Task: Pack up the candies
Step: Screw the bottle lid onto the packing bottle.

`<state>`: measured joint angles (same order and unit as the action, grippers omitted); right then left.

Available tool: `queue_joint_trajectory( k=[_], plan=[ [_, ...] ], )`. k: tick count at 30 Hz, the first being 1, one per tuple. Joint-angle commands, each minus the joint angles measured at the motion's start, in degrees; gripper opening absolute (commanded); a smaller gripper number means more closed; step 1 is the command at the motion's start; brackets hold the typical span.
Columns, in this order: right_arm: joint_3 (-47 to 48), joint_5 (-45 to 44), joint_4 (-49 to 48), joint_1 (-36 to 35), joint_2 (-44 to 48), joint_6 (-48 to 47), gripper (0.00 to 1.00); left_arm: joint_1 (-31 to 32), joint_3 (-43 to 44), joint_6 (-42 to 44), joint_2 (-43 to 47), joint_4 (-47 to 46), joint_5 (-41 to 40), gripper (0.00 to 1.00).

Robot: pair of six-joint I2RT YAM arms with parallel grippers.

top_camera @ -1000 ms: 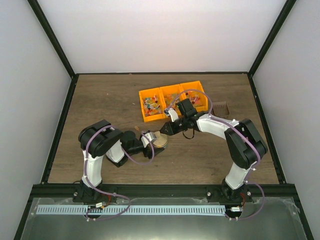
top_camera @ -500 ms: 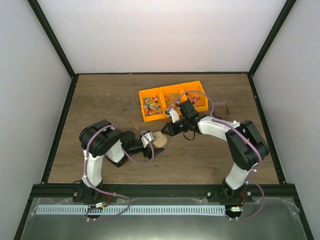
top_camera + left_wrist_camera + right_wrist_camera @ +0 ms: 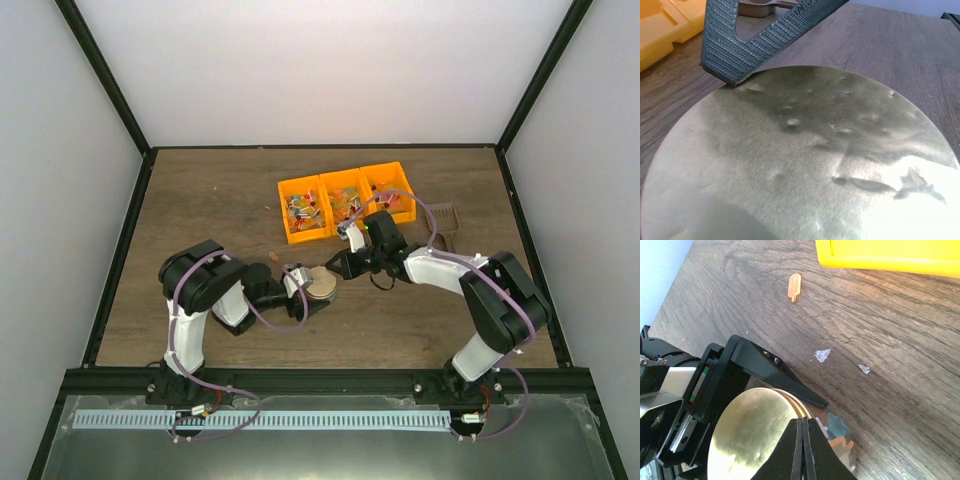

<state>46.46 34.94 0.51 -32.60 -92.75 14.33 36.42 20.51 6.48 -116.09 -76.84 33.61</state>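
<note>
Candies lie in three orange bins (image 3: pixel 345 203) at the back of the table. More candies (image 3: pixel 841 432) show through a clear jar with a gold lid (image 3: pixel 320 284). A single orange candy (image 3: pixel 794 286) lies loose on the wood. My left gripper (image 3: pixel 312 290) reaches in from the left and clasps the jar; one black finger (image 3: pixel 775 372) runs along its side. The lid (image 3: pixel 800 160) fills the left wrist view and hides the left fingers. My right gripper (image 3: pixel 803 422) is shut, nothing between its pads, its tips (image 3: pixel 732 60) resting at the lid's rim.
A brown scoop (image 3: pixel 447 215) sits right of the bins. Two small wrapper scraps (image 3: pixel 822 355) lie on the wood between jar and bins. A yellow bin wall (image 3: pixel 890 252) is close beyond the jar. Black frame rails edge the table.
The right gripper's fingers have closed fully together. Its wrist has shifted a little right and toward the near edge, tips still at the lid. The left arm and jar have stayed put.
</note>
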Motion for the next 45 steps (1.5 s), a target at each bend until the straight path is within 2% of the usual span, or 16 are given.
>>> queue_joint_trajectory(
  k=[1, 15, 24, 34, 40, 43, 45],
  plan=[
    [-5.6, 5.7, 5.3, -4.6, 1.4, 2.9, 0.01, -0.4, 0.1, -3.1, -1.4, 4.0, -4.0, 0.83],
    [-17.6, 5.2, 0.9, -9.1, 9.7, 10.6, 0.01, -0.4, 0.8, -2.2, -1.7, 6.5, -5.8, 0.83],
    [-21.0, 4.7, -0.7, -12.0, 14.6, 15.4, 0.01, -0.4, 1.0, -1.6, -1.6, 6.8, -5.8, 0.83],
    [-17.7, 1.2, 3.6, -11.8, 16.6, 13.8, 0.01, -0.2, 1.0, 1.3, -0.7, 9.3, -4.8, 0.83],
    [-11.6, -1.2, 8.1, -7.1, 17.2, 10.8, 0.01, -0.2, 0.9, 1.7, -0.6, 9.8, -4.1, 0.83],
    [-8.0, -3.0, 8.7, -4.8, 16.2, 9.0, 0.23, -0.2, 1.1, 2.0, -0.7, 10.2, -3.5, 0.84],
    [-5.2, -3.5, 9.3, -4.4, 13.6, 7.3, 0.28, -0.2, 1.1, 1.9, -0.8, 10.2, -3.1, 0.84]
  ],
)
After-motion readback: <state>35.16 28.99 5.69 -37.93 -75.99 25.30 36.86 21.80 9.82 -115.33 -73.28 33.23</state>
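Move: The bottle lid's middle lies about 4 cm back and 3 cm to the left of the right hand, roughly 1 cm lower, with the shut fingertips already at the far right part of the rim. From that hand the loose orange candy is some 14 cm left and 3 cm farther out, and the orange box about 17 cm ahead and 3 cm right, both on the table. The left hand is around the bottle, with the lid's middle about 4 cm above it. Bearing on the rim, the right hand's shut fingertips drag it back and somewhat right, about 6 cm along the lid's right side, the wrist turning some 10 degrees clockwise. The left hand keeps the bottle between its fingers, gets pushed back about 2 cm and then returns. Last, the right fingers part slightly, leaving the rim as the hand eases farther back and tips down a little. ##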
